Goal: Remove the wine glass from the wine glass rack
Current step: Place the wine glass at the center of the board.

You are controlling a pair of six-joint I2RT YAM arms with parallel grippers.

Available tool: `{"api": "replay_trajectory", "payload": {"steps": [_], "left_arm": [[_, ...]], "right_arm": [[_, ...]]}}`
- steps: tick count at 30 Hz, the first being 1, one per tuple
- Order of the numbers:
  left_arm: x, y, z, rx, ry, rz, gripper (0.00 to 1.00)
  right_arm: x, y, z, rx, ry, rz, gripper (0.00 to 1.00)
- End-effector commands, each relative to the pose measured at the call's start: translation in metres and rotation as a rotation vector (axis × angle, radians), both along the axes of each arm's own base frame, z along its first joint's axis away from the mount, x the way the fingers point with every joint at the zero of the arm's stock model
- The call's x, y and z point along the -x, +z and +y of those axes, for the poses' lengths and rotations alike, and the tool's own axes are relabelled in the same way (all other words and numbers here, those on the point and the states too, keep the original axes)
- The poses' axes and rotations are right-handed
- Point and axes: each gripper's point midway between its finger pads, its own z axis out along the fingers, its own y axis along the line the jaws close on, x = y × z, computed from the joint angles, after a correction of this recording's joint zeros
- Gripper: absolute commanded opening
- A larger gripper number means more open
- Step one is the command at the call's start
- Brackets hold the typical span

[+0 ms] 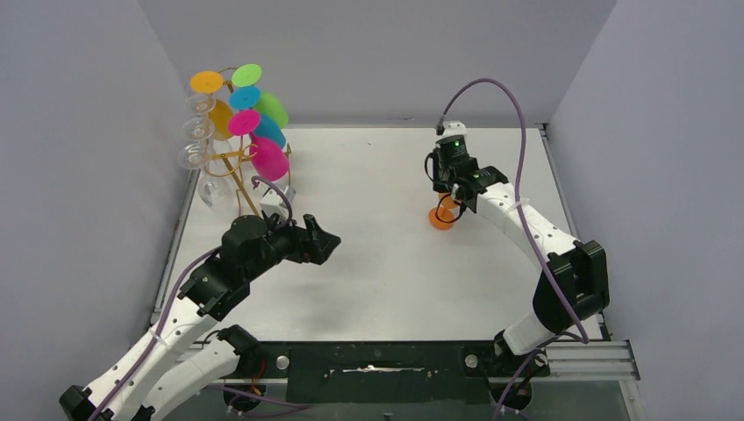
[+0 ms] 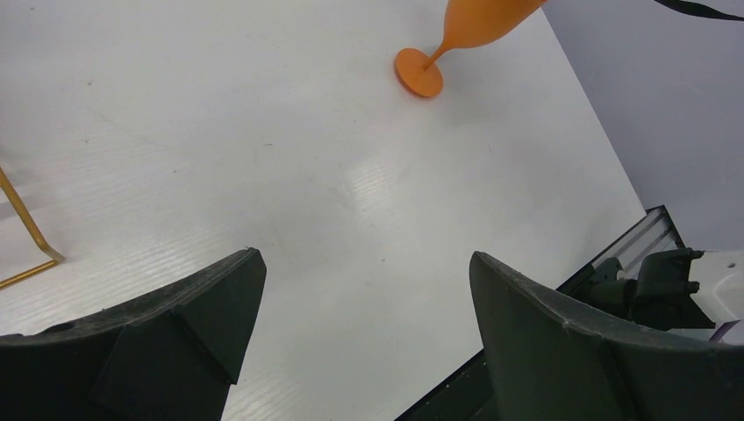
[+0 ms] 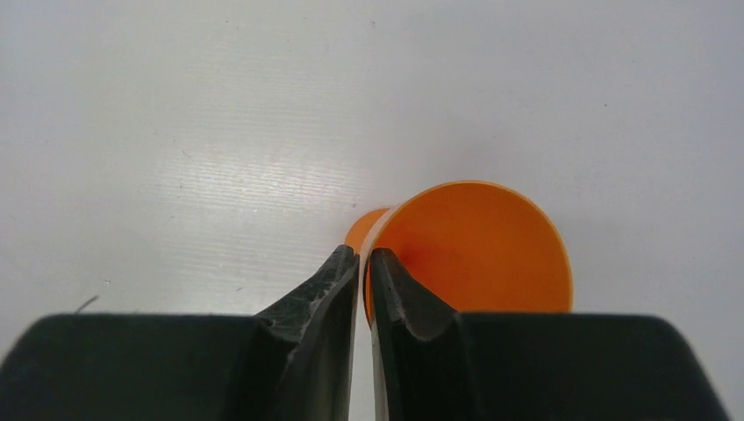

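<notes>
An orange wine glass (image 1: 441,215) (image 2: 478,17) stands upright on the white table (image 1: 377,289), right of centre. My right gripper (image 1: 451,196) (image 3: 364,254) comes down on it from above. One finger is inside the bowl (image 3: 478,250), the other outside, and the jaws are nearly together on the thin rim, with only a sliver of light beside it. The gold wire wine glass rack (image 1: 235,167) (image 2: 31,232) stands at the far left corner. My left gripper (image 1: 329,241) (image 2: 364,259) hovers open and empty over the table, right of the rack.
Pink (image 1: 268,158), green (image 1: 272,110), blue and clear (image 1: 193,132) glasses hang upside down on the rack. Grey walls close in the left, back and right. A black rail (image 1: 377,360) runs along the near edge between the arm bases.
</notes>
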Motion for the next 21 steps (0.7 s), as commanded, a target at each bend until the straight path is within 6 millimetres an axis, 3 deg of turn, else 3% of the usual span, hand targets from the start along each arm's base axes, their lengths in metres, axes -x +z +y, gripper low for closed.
{"api": "replay_trajectory", "payload": {"steps": [1,7,14,21], "left_arm": [[-0.004,0.027,0.000,0.045,0.017,-0.043,0.88],[-0.007,0.031,-0.001,0.030,0.014,-0.050,0.88],[-0.022,0.047,-0.007,-0.034,0.003,-0.069,0.88],[-0.057,0.090,-0.015,-0.038,-0.001,-0.061,0.89]], "right_arm": [[-0.012,0.026,0.013,-0.062,0.021,-0.066,0.15],[-0.009,0.037,0.011,-0.055,0.031,-0.071,0.31],[0.001,0.075,0.013,-0.120,0.046,-0.142,0.51],[0.034,0.099,0.023,-0.369,0.035,-0.227,0.64]]}}
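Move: The orange wine glass stands on the board with the left side of its rim still between the right hand's fingertips, so its middle lies about 3 cm right of that hand, level fore and aft, and some 8 cm below. The board around it is clear; the nearest other thing, the pink glass on the rack, is roughly 41 cm to the hand's left and 5 cm farther out, at about hand height. From the left hand the orange glass is some 17 cm ahead, 27 cm right and 15 cm below. The orange glass's rim is let go: the right fingers spread from nearly shut to over half open, one inside the bowl and one outside, while the hand at first all but stays put. It then rises about 6 cm, easing slightly back and tilting its left side up some 10 degrees. Late on, the wide-open left hand lifts and reaches forward, about 5 cm. ##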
